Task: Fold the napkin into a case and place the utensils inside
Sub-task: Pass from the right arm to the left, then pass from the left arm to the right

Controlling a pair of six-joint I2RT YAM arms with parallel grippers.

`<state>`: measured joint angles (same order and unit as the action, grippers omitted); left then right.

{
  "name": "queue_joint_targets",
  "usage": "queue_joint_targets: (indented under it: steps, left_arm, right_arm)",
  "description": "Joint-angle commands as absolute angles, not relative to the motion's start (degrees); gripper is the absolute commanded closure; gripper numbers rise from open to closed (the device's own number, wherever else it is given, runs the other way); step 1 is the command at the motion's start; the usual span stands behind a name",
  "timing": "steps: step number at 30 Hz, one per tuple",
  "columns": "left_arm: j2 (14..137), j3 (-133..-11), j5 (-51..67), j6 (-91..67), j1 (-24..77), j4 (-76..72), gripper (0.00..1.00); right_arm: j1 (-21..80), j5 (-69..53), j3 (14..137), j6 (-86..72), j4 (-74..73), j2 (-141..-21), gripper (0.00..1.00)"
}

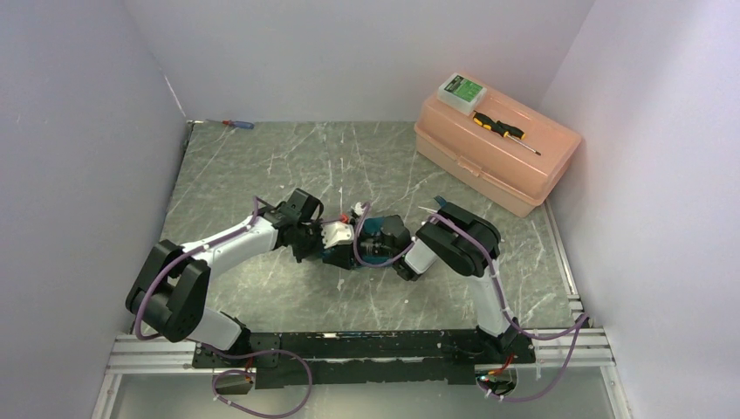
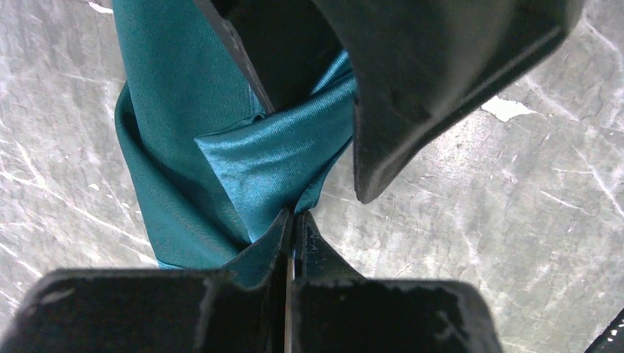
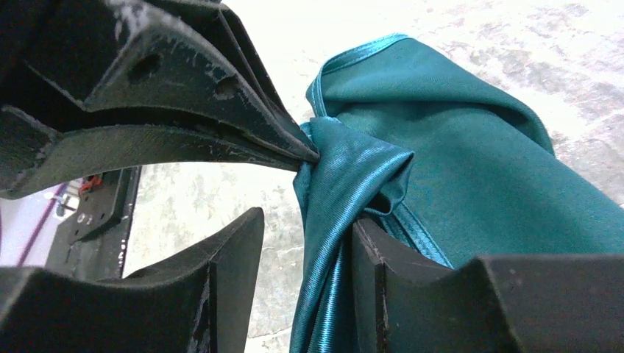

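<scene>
The teal napkin [image 1: 373, 236] lies crumpled at the middle of the table between both grippers. My left gripper [image 1: 347, 239] is shut on a twisted corner of the napkin [image 2: 184, 110], and its fingertips meet at the cloth [image 2: 296, 215]. My right gripper [image 3: 307, 219] is open, with a shiny hemmed fold of the napkin [image 3: 478, 162] hanging between its fingers against the right one. It shows in the top view [image 1: 380, 243] too. The left gripper's shut tips [image 3: 313, 154] pinch the cloth just above. No case shape shows. The utensils are hidden.
A peach toolbox [image 1: 497, 153] stands at the back right, with a yellow-and-black screwdriver [image 1: 502, 129] and a green-and-white box [image 1: 461, 90] on its lid. A red-and-blue screwdriver [image 1: 237, 124] lies at the back left edge. White walls enclose the table.
</scene>
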<state>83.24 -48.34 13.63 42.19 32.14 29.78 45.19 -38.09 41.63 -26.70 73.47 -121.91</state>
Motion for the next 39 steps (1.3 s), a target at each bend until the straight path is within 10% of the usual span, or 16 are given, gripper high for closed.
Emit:
queue_joint_targets:
  steps: [1,9,18,29,39]
  left_arm:
    - [82.1,-49.2,14.6,39.8,31.8,28.1,0.97]
    - [82.1,-49.9,14.4,39.2,31.1,28.3,0.97]
    - [82.4,-51.9,12.5,35.9,30.6,27.7,0.93]
    - [81.7,-57.1,12.1,33.3,27.3,33.9,0.59]
    - [77.9,-50.3,16.3,40.1,27.2,32.4,0.54]
  right_arm:
    - [48.2,-31.5,42.6,-19.1,71.8,-118.3,0.52]
    - [49.9,-26.6,44.5,-13.4,68.3,-118.1,0.58]
    - [50.4,-25.2,45.2,-12.5,66.6,-117.7,1.00]
    - [50.3,-29.1,45.4,-15.6,65.0,-118.2,1.00]
    - [49.3,-31.5,46.0,-18.6,65.6,-119.4,1.00]
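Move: The right hand, half open and pointing left, has the napkin's raised end just by its fingertips, about 1 cm forward and 2 cm left, at its own height. The rest of the napkin spreads some 7 cm to its right, 3 cm farther out and 4 cm below; a white mark on the table lies about 6 cm back, 3 cm right and 5 cm below. The left hand, pointing down, already pinches that raised end at its fingertips. The right fingers close on the napkin's raised end beside the left hand's pinch, having gone about 3 cm forward while sinking slightly, edging left and turning some 10 degrees clockwise. Only then do the left fingers open to about half, let go and lift away some 3 cm, drifting left; the right hand keeps its pinch and eases back about 2 cm. ##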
